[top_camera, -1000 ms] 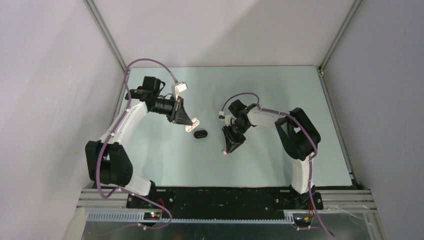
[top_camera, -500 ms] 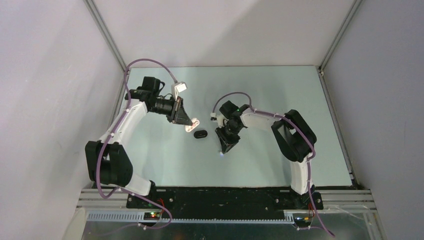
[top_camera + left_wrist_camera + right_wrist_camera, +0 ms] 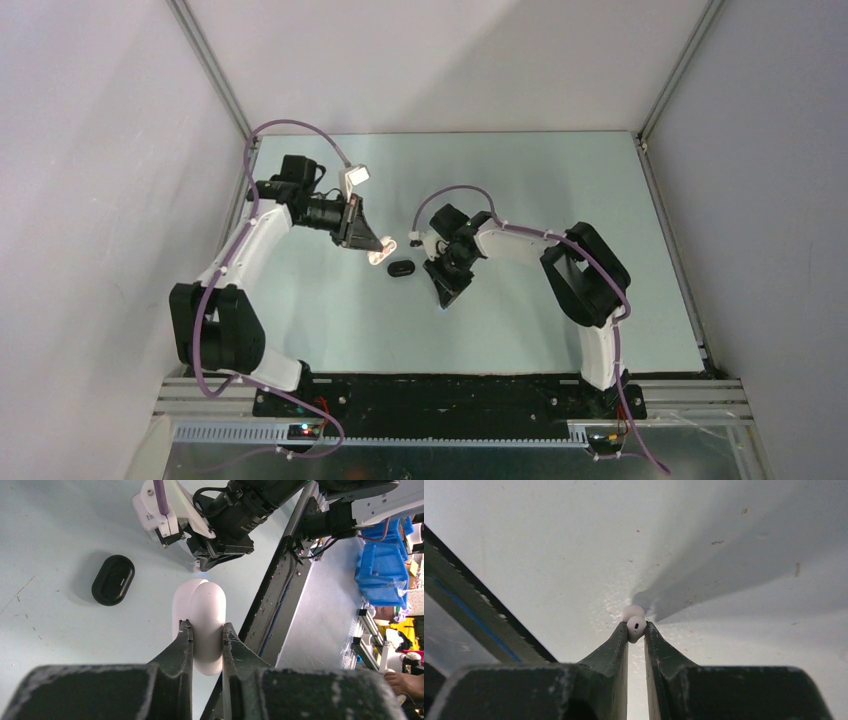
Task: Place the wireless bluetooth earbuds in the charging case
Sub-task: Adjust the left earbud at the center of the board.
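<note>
My left gripper (image 3: 205, 631) is shut on a white oval charging case (image 3: 206, 605), held edge-on above the table, both of its halves showing. In the top view this left gripper (image 3: 376, 247) and the white case (image 3: 385, 249) hang left of a black oval case (image 3: 401, 269) lying flat on the table. The black case (image 3: 113, 579) also shows in the left wrist view. My right gripper (image 3: 636, 629) pinches a tiny white earbud (image 3: 636, 624) between its fingertips, close over the table. In the top view the right gripper (image 3: 443, 300) points down, just right of the black case.
The pale blue table (image 3: 520, 180) is walled at the left, back and right. A black metal rail (image 3: 450, 385) with both arm bases runs along the near edge. Blue bins (image 3: 385, 560) stand beyond the table edge.
The right arm has swung left towards the black case, and its jaws have narrowed on the white earbud. The left arm holds still with the white case.
</note>
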`<action>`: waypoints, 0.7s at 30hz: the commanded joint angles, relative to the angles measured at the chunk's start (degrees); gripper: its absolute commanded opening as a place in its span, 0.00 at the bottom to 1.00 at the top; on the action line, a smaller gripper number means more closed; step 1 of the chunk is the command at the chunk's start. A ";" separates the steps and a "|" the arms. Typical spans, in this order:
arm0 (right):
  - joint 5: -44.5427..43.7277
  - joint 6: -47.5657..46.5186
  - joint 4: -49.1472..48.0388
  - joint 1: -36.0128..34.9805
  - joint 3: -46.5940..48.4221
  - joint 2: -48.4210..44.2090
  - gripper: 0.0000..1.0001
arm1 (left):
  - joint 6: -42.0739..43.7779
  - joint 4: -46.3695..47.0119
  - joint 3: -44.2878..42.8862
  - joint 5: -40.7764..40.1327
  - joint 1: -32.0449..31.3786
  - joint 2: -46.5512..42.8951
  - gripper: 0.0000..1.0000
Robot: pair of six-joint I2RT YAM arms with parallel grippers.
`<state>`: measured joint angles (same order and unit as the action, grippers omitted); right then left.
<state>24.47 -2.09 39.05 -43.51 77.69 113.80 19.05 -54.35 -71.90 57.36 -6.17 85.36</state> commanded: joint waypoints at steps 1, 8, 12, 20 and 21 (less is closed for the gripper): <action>-1.76 -10.79 2.53 0.66 2.80 -3.79 0.03 | 0.46 0.56 -0.18 1.76 0.71 -2.78 0.00; -1.92 -41.64 32.17 1.41 8.23 -1.56 0.05 | 0.89 0.56 -1.23 1.54 0.68 -2.51 0.00; -5.05 -55.03 46.13 2.54 10.31 2.55 0.05 | 1.11 0.56 -2.02 1.03 0.73 -2.86 0.00; -15.19 -68.62 51.33 4.75 22.04 13.44 0.13 | 1.00 0.56 -1.25 -0.96 0.72 -4.80 0.00; -16.02 -69.88 49.73 5.17 22.96 14.36 0.14 | 1.00 0.56 -1.11 -1.25 0.77 -4.91 0.00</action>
<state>14.31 -62.26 85.21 -39.86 95.15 125.93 19.49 -54.33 -71.92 56.71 -5.82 83.24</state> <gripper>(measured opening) 0.179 0.189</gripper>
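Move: The right hand, already pinching the left earbud just over the board, is bound for a bare patch of board roughly 12 cm to its right and 1 cm back. The black case lies about 9 cm ahead and 9 cm left of it; the white charging case, in the left hand, is some 6 cm ahead, 13 cm left and 17 cm higher. From the left hand, that patch is about 25 cm right, 7 cm back and 18 cm below. Right hand carries the pinched earbud about 12 cm right, arching up then dipping, turning some 55 degrees counter-clockwise. ##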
